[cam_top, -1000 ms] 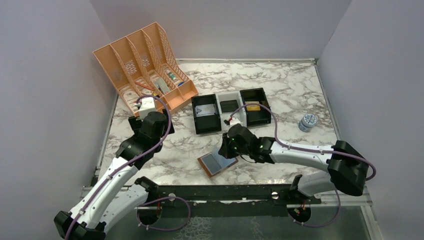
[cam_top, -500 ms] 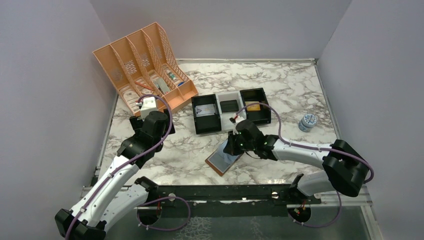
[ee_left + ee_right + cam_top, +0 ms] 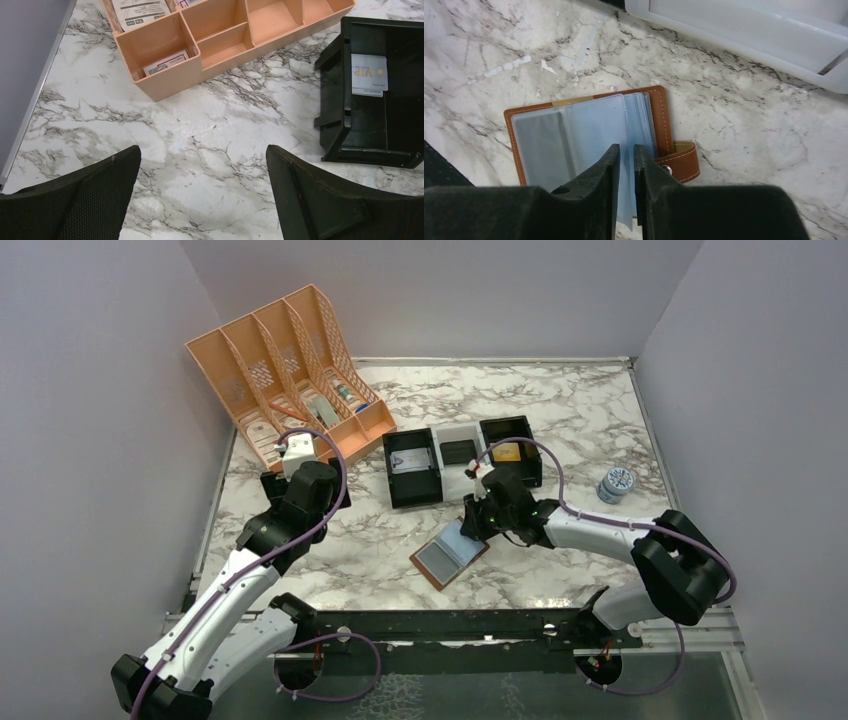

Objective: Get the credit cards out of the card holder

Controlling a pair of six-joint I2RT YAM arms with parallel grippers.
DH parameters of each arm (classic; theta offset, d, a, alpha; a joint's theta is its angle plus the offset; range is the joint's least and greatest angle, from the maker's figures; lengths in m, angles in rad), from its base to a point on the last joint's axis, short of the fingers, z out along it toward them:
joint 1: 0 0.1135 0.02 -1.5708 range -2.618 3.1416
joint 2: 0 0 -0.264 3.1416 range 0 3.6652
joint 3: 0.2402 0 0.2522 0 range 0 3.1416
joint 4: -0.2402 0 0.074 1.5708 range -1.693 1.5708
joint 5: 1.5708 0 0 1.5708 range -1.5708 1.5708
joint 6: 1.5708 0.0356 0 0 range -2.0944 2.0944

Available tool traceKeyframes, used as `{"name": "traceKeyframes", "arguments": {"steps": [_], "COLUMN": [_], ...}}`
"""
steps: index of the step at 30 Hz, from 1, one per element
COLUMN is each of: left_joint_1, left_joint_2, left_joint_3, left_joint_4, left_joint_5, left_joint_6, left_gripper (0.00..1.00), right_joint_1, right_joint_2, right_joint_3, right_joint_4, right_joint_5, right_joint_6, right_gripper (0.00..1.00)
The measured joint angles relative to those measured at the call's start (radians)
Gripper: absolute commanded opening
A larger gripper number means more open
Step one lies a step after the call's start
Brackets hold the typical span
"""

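Observation:
The card holder [image 3: 446, 556] is a brown leather wallet lying spread open on the marble, its snap tab [image 3: 681, 162] to the right. Its pale blue-grey pockets [image 3: 589, 127] face up, and I cannot tell separate credit cards inside them. My right gripper [image 3: 471, 531] sits low over the holder's right half. Its jaws [image 3: 625, 156] are open by a narrow gap, and one pale blue sleeve edge stands loosely in that gap. A pale card marked VIP [image 3: 369, 74] lies in the nearest black tray [image 3: 334, 100]. My left gripper [image 3: 202, 156] hangs wide open over bare marble, far left of the holder.
An orange desk organiser [image 3: 290, 370] with papers and small cards stands at the back left. Three trays sit behind the holder: black [image 3: 391, 472], white [image 3: 460, 433] and black [image 3: 513, 424]. A small round jar [image 3: 616, 484] is at the right. Walls close in three sides.
My right gripper moved right and away from the arm bases, taking the card holder along and turning it. Its jaws, shut before, now show a narrow gap. The left arm stayed still.

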Motion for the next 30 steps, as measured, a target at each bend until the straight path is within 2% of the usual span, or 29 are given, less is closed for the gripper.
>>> {"name": "traceKeyframes", "arguments": {"steps": [5,13,21,23,30], "left_joint_1": [0.000,0.000,0.000,0.000,0.002], "left_joint_2": [0.003,0.011,0.011,0.012,0.016], "left_joint_3": [0.000,0.000,0.000,0.000,0.000], "left_joint_4": [0.000,0.000,0.000,0.000,0.000], "left_joint_5": [0.000,0.001,0.001,0.001,0.002], "left_joint_6": [0.000,0.001,0.001,0.002,0.003], "left_gripper": [0.99,0.99,0.99,0.99,0.99], "right_joint_1": [-0.010,-0.010,0.003,0.032,0.188], "right_joint_2": [-0.011,-0.117,-0.130,-0.124,-0.043], "right_joint_3": [0.002,0.065,0.068,0.068,0.072], "right_joint_4": [-0.029,-0.089,-0.097,-0.097,-0.111], "right_joint_5": [0.020,0.018,-0.042,-0.042,0.012], "right_joint_6": [-0.034,-0.082,-0.053,-0.045,-0.031], "right_gripper": [0.32,0.42,0.45,0.49,0.52]}}
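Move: The right gripper is low over the inner part of the card holder's right leaf, whose middle is roughly 1 cm back, level left-right. The left leaf it goes for lies about 5 cm back and 5 cm to its left, 1 cm lower. The white tray is some 15 cm ahead, and the left black tray about 14 cm ahead and 9 cm left. From the left gripper, the left leaf is about 11 cm back, 23 cm right and 17 cm below. Slide the right fingertips about 1 cm to the right on the right leaf's sleeves, then lift clear by about 5 cm, opening the gripper from nearly shut to half. Swing back and to the left across the holder, coming down about 3 cm over the left leaf with the fingers open, while the hand turns some 10 degrees counter-clockwise. ##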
